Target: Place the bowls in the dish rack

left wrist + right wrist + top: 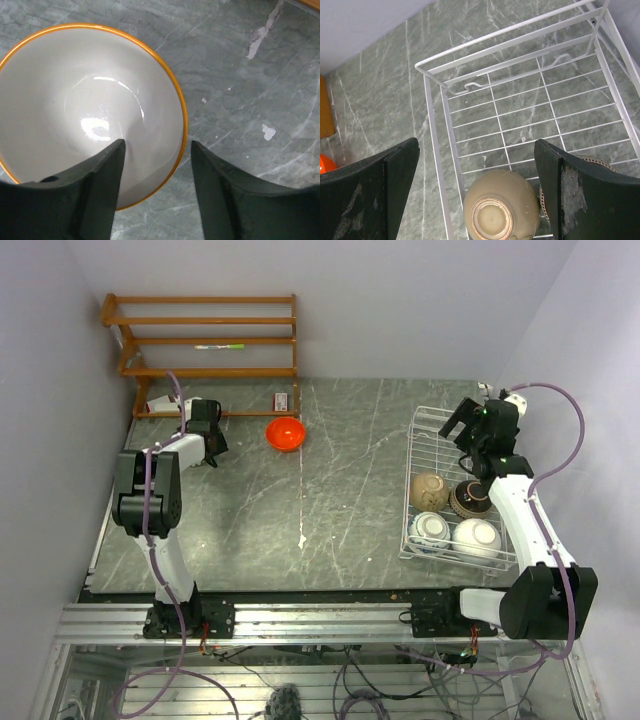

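The orange-red bowl (285, 433) sits on the table at the back, left of centre. In the left wrist view another bowl (80, 100) shows a white inside and an orange rim. My left gripper (157, 145) is open, with one finger over the inside, the other over the table, and the rim between them. From above, the left gripper (213, 445) looks a short way left of the orange-red bowl. The dish rack (425, 420) holds a tan bowl (500, 210) upside down, plus a dark brown, a patterned and a white one. My right gripper (476, 150) hangs open and empty over the rack's far end.
A brown wooden shelf unit (205, 340) stands at the back left corner against the wall. A small card (283, 400) lies just behind the orange bowl. Walls close in on both sides. White flecks (260, 37) mark the stone tabletop.
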You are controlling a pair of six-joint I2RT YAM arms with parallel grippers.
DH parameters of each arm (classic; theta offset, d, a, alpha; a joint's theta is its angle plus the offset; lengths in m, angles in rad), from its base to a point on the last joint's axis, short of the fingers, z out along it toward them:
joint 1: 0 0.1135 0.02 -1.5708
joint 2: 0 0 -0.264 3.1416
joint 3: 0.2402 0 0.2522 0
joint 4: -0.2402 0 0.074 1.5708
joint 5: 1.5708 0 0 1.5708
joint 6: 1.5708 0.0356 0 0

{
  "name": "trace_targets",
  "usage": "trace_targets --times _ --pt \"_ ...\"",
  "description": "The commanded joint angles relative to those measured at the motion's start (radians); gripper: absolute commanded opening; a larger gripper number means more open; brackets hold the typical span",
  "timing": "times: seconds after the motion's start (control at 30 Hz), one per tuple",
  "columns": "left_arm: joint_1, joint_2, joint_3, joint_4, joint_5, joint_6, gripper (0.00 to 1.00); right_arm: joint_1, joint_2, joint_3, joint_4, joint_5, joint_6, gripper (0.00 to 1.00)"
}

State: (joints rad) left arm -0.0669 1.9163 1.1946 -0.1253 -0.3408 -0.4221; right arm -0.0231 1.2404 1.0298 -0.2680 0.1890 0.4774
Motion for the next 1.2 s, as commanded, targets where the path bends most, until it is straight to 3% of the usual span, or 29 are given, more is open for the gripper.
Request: trace_targets --times 0.0,0.1,0.23,0.33,0.4,0.6,0.8,1.0,1.17 --pt "0.002 0.018 0.026 0.024 -0.02 0.018 0.62 0.005 0.012 -0.012 0.013 0.0 -0.014 0.98" --pt "0.002 0.025 0.034 0.017 -0.008 0.022 0.45 0.006 0.011 -0.017 0.015 0.003 -0.011 0.98" --pt "0.002 0.026 0.035 0.012 -0.006 0.019 0.37 0.006 0.005 -0.018 0.004 0.009 -0.014 0.98" --pt "0.002 0.02 0.027 0.013 -0.008 0.019 0.15 0.007 -0.001 -0.01 -0.009 0.017 -0.015 0.98" --pt "0.003 0.017 0.026 0.011 -0.002 0.022 0.08 0.008 -0.007 -0.002 -0.017 0.017 -0.015 0.98" --pt "0.001 -0.048 0.004 0.02 0.093 0.009 0.07 0.01 -0.015 0.028 -0.038 -0.086 -0.028 0.98" --pt "-0.018 -0.21 -0.013 0.079 0.349 -0.073 0.07 0.009 -0.034 0.039 -0.062 -0.212 -0.028 0.98" --pt "-0.192 -0.328 0.074 0.085 0.405 -0.125 0.07 -0.002 -0.06 0.04 -0.061 -0.371 0.013 0.99" --pt "-0.287 -0.382 0.054 0.292 0.561 -0.279 0.07 -0.021 -0.078 0.036 0.023 -0.583 0.114 0.99"
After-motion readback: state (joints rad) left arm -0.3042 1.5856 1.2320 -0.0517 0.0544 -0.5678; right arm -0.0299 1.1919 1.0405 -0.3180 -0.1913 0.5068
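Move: The white bowl's right rim sits between my left hand's open fingers; its middle is about 5 cm to the left, 1 cm ahead and 1 cm below. The red bowl is about 23 cm right and 4 cm ahead, the matchbox 21 cm right and 15 cm ahead. From my open right hand, the white bowl lies roughly 75 cm left, 8 cm ahead and 20 cm down, the brown bowl 7 cm back, 2 cm left and 17 cm down. I shut my left fingers on the white bowl's right rim, almost in place, then lift and sweep it right towards the red bowl, gathering speed, about 18 cm up and 19 cm across, rolling left side down, tipping the fingers upward and turning clockwise. Late on, my right hand, still open, swings some 6 cm left above the rack, turning counter-clockwise. ##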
